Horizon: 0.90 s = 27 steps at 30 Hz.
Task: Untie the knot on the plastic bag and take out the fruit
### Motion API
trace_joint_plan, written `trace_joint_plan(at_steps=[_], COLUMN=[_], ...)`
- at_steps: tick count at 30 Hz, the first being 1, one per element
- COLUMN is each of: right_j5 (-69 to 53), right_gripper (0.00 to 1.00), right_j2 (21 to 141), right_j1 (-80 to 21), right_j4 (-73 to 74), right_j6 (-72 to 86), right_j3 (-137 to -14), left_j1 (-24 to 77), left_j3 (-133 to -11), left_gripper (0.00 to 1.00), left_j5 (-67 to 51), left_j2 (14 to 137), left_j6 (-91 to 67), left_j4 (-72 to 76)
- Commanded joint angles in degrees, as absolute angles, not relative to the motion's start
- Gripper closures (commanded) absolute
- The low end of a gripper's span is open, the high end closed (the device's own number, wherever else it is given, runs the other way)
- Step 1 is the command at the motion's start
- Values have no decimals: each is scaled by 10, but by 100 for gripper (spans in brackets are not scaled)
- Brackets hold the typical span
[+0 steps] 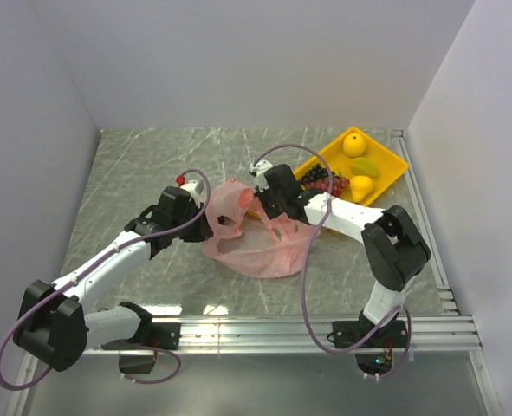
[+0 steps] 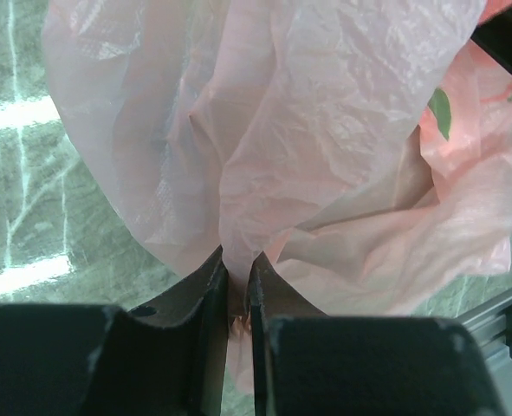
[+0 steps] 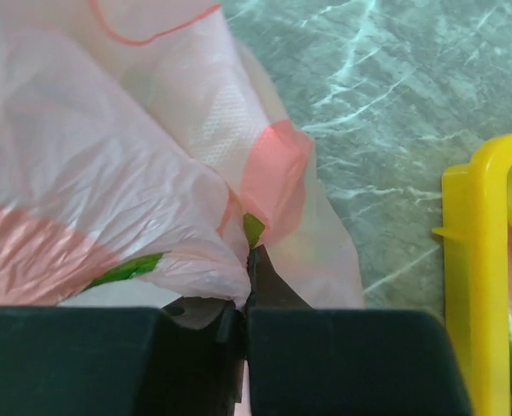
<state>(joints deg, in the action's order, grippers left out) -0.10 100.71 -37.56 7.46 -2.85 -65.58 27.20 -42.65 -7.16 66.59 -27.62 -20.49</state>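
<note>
The pink plastic bag (image 1: 257,241) lies crumpled on the table between the two arms. My left gripper (image 1: 205,222) is shut on a fold at the bag's left side; in the left wrist view its jaws (image 2: 238,258) pinch the thin film (image 2: 307,130). My right gripper (image 1: 264,204) is shut on the bag's far edge, the film (image 3: 108,173) bunched at its tips (image 3: 248,258). The knot does not show. Fruit lies in the yellow tray (image 1: 385,148): a round citrus (image 1: 354,143), a green mango (image 1: 366,165) and a yellow pear (image 1: 360,186).
Dark and red grape bunches (image 1: 322,180) lie at the tray's near end, close to the right arm. The tray's rim (image 3: 463,260) stands right of the right gripper. A small red knob (image 1: 181,180) sits by the left wrist. White walls enclose the table on three sides.
</note>
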Motion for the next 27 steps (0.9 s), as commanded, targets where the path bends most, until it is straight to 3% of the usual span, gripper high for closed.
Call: trace_joint_plan(at_steps=[1, 5, 10, 19, 25, 27], right_j5=[-10, -8, -4, 61, 82, 97], right_gripper=[100, 100, 100, 100, 44, 36], right_j2=[931, 858, 830, 920, 906, 877], right_j1=[-409, -473, -483, -417, -420, -430], right_j4=[100, 150, 151, 109, 123, 129], right_j6=[-61, -76, -59, -1, 38, 37], right_j3=[-689, -693, -664, -633, -618, -617], left_j1=[273, 272, 269, 270, 269, 270], left_j3=[-439, -438, -439, -437, -436, -439], left_gripper=[82, 82, 82, 82, 82, 82], left_j5=[-53, -43, -41, -44, -51, -53], left_j2=[664, 663, 662, 664, 674, 679], left_j6=[-266, -270, -272, -272, -272, -273], left_j4=[-198, -197, -195, -197, -198, -201])
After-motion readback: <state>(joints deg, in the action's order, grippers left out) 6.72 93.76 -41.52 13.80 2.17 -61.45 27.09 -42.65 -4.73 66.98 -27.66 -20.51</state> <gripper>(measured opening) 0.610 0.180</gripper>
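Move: The right fingers are shut on the plastic bag's far edge; the bag's middle lies some 6 cm back, 3 cm to their left and 5 cm below. A yellow sliver of the mango shows in it, level and about 4 cm left, 5 cm down. The crate's middle sits 11 cm ahead and 21 cm right, the black grapes 9 cm ahead and 12 cm right, both about 5 cm below. From the left hand, the bag's middle is roughly 14 cm right, level, 7 cm down. Up, back and to the left the right hand swings fast, about 12 cm up with the bag's far edge pinched, the wrist turning some 15 degrees counter-clockwise; then it drops just as quickly, veering right and forward, to end about 4 cm back of its start. Its fingers open wide over the bag near the bottom, while the left hand keeps its pinch on the bag's left edge. ##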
